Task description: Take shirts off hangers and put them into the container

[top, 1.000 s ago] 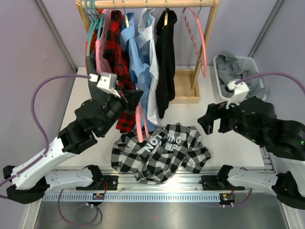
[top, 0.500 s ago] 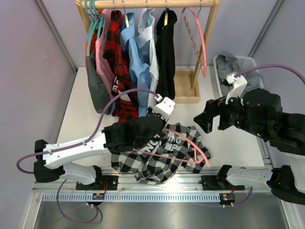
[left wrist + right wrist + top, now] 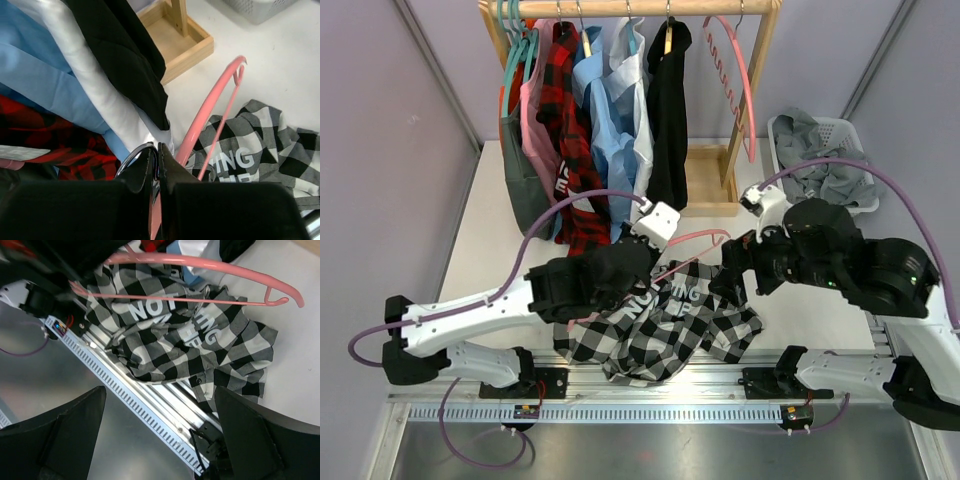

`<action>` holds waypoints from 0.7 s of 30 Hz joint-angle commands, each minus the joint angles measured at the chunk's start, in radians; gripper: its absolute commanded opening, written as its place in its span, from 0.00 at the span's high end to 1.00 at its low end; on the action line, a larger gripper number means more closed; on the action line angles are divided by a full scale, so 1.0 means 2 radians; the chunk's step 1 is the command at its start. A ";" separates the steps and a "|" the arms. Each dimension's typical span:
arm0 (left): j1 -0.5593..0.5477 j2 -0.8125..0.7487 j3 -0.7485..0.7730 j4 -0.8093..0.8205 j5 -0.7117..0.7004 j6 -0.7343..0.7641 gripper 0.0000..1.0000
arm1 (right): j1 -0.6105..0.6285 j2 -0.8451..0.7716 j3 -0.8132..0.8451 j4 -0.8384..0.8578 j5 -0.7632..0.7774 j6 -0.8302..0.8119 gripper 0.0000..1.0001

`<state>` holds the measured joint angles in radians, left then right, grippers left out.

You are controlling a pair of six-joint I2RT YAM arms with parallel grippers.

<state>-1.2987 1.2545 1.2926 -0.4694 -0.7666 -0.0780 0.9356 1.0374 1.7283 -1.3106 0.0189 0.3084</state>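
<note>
My left gripper point(image 3: 159, 147) point(image 3: 645, 262) is shut on a pink hanger point(image 3: 210, 110) near its metal hook. The hanger point(image 3: 700, 245) is bare and sticks out to the right above a black-and-white check shirt point(image 3: 660, 320) that lies crumpled at the table's near edge. My right gripper point(image 3: 730, 275) point(image 3: 159, 390) hovers open over the shirt's right side point(image 3: 200, 340), holding nothing. The hanger point(image 3: 200, 262) crosses the top of the right wrist view. The white container point(image 3: 845, 128) at the far right holds a grey shirt point(image 3: 815, 150).
A wooden rail point(image 3: 630, 8) at the back carries red-check point(image 3: 565, 130), light blue point(image 3: 610, 130), white point(image 3: 638, 90) and black point(image 3: 668, 120) shirts, teal hangers point(image 3: 515, 40) and a bare pink hanger point(image 3: 735, 90). Its wooden base point(image 3: 705, 185) sits on the table. A metal mounting rail point(image 3: 150, 390) runs along the near edge.
My left arm moved slightly to the right and down with the pink hanger. My right gripper moved left over the shirt.
</note>
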 commanded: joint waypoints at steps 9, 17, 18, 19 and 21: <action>-0.001 -0.073 0.093 -0.071 0.191 -0.017 1.00 | -0.001 0.002 -0.031 0.038 0.009 -0.053 0.02; -0.001 -0.056 0.108 -0.140 0.231 -0.002 1.00 | -0.002 0.017 0.012 0.019 -0.002 -0.090 0.02; -0.001 -0.052 0.108 -0.140 0.228 -0.002 1.00 | -0.001 0.019 0.013 0.019 -0.007 -0.093 0.02; 0.000 -0.050 0.107 -0.141 0.228 0.002 1.00 | -0.002 0.020 0.013 0.019 -0.028 -0.096 0.02; -0.001 -0.047 0.112 -0.145 0.231 0.004 1.00 | -0.002 0.024 0.012 0.013 -0.038 -0.100 0.02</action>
<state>-1.2980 1.1564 1.4715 -0.7635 -0.3508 -0.0971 0.9356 1.0744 1.7199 -1.2778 -0.0032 0.1581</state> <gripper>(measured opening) 0.044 0.979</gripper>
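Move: The left hand already holds the pink hanger. The open right gripper it is taken to sits about 14 cm to its right, 8 cm back and roughly level. The black shirt hangs some 18 cm ahead and 2 cm to the right; the checkered shirt lies about 6 cm back, 1 cm right and 28 cm below. From the right hand, the hanger's free end is about 9 cm ahead, straight on and level. Left hand arcs back about 7 cm, turning 20 degrees clockwise, swinging the held hanger towards the still-open right gripper. ##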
